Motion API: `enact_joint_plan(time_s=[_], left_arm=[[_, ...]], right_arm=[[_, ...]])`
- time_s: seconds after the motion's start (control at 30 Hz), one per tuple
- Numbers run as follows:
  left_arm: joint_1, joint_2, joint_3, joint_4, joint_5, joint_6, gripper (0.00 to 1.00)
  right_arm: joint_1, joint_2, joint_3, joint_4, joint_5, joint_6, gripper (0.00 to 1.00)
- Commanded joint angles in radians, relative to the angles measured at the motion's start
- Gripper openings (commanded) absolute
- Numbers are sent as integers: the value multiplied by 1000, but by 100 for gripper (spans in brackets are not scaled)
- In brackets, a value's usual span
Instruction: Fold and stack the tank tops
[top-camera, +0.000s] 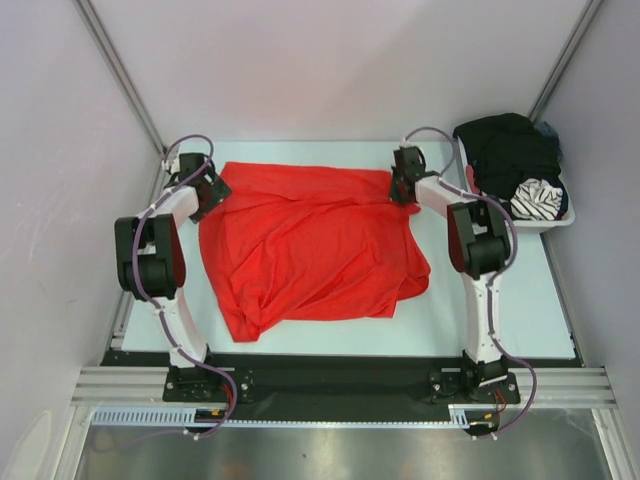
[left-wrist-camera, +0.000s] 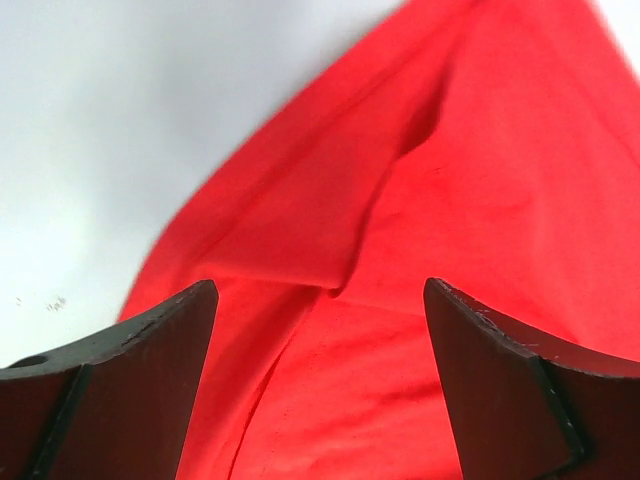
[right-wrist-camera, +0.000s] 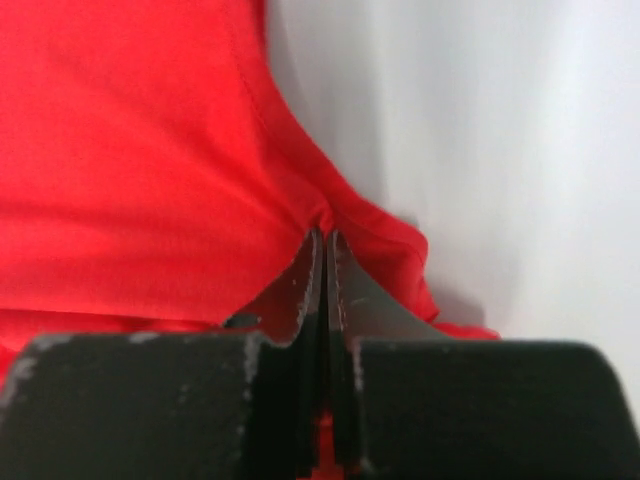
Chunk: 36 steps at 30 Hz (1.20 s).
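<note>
A bright red tank top (top-camera: 310, 250) lies spread and rumpled across the middle of the table. My left gripper (top-camera: 203, 190) hovers at its far left corner, open, with red cloth (left-wrist-camera: 420, 250) below and between the two fingers (left-wrist-camera: 150, 380). At the far right corner my right gripper (top-camera: 402, 188) is shut on the edge of the red tank top (right-wrist-camera: 150, 150), which bunches at the fingertips (right-wrist-camera: 328, 240). The black tank top (top-camera: 505, 150) is heaped in the white basket at the far right.
The white basket (top-camera: 555, 222) also holds a black-and-white striped cloth (top-camera: 538, 198). Grey walls and slanted metal posts close in the table on three sides. The pale table top (top-camera: 500, 320) shows around the red cloth.
</note>
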<state>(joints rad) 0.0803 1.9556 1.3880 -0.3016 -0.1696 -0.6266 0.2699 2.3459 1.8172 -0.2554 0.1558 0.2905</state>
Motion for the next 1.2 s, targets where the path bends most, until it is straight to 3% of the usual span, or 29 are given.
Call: enact_joint_plan(time_s=[0.0,0.03,0.13,0.33,0.5,0.63,0.87,0.93,0.97,1.03,1.07,1.17], left_arm=[[-45,-89,-15,18,2,31,90],[-56,-93,-18,18,1,33,90],[-111,-104,-33,10,-7,39,90],[-186,-158,-133,32,13,57,89],[-205,-223,-245,30,-27,45,87],[-205,-273,-388,88,-1,33,81],[-205,-225,-385,67,5,48,81],[-205,-213,-376,70,34,57,65],[-205,-212,-377,67,41,57,46],[-205,-224,-411,68,62,41,23],[-205,-242,-432,61,67,21,1],[-220,-372,-562,107,134,-68,0]], right_arm=[[11,-190,-287,-23,33,-1,0],[12,-230,-434,26,21,15,0],[41,-361,-618,60,13,44,0],[51,-542,-818,74,17,75,2],[49,-664,-884,42,48,70,3],[43,-674,-885,18,53,87,3],[43,-688,-894,38,16,99,2],[43,-692,-891,31,13,101,0],[45,-704,-894,27,22,104,0],[38,-718,-897,7,31,121,0],[34,-740,-907,2,36,122,0],[9,-772,-927,-21,37,127,0]])
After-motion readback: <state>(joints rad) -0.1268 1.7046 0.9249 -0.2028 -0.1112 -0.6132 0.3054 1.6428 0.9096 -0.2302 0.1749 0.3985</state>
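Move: The left hand, open, goes for the red tank top's left edge, about 10 cm back, 9 cm to its right and 5 cm below; the far left corner is some 9 cm ahead and 3 cm right. The right hand already pinches the far edge; from it the near right corner lies roughly 25 cm back and 8 cm right, and the basket some 38 cm right and 3 cm ahead. Right hand drags its pinched edge back 22 cm; left swings right, then back and down, pinching the left edge. ##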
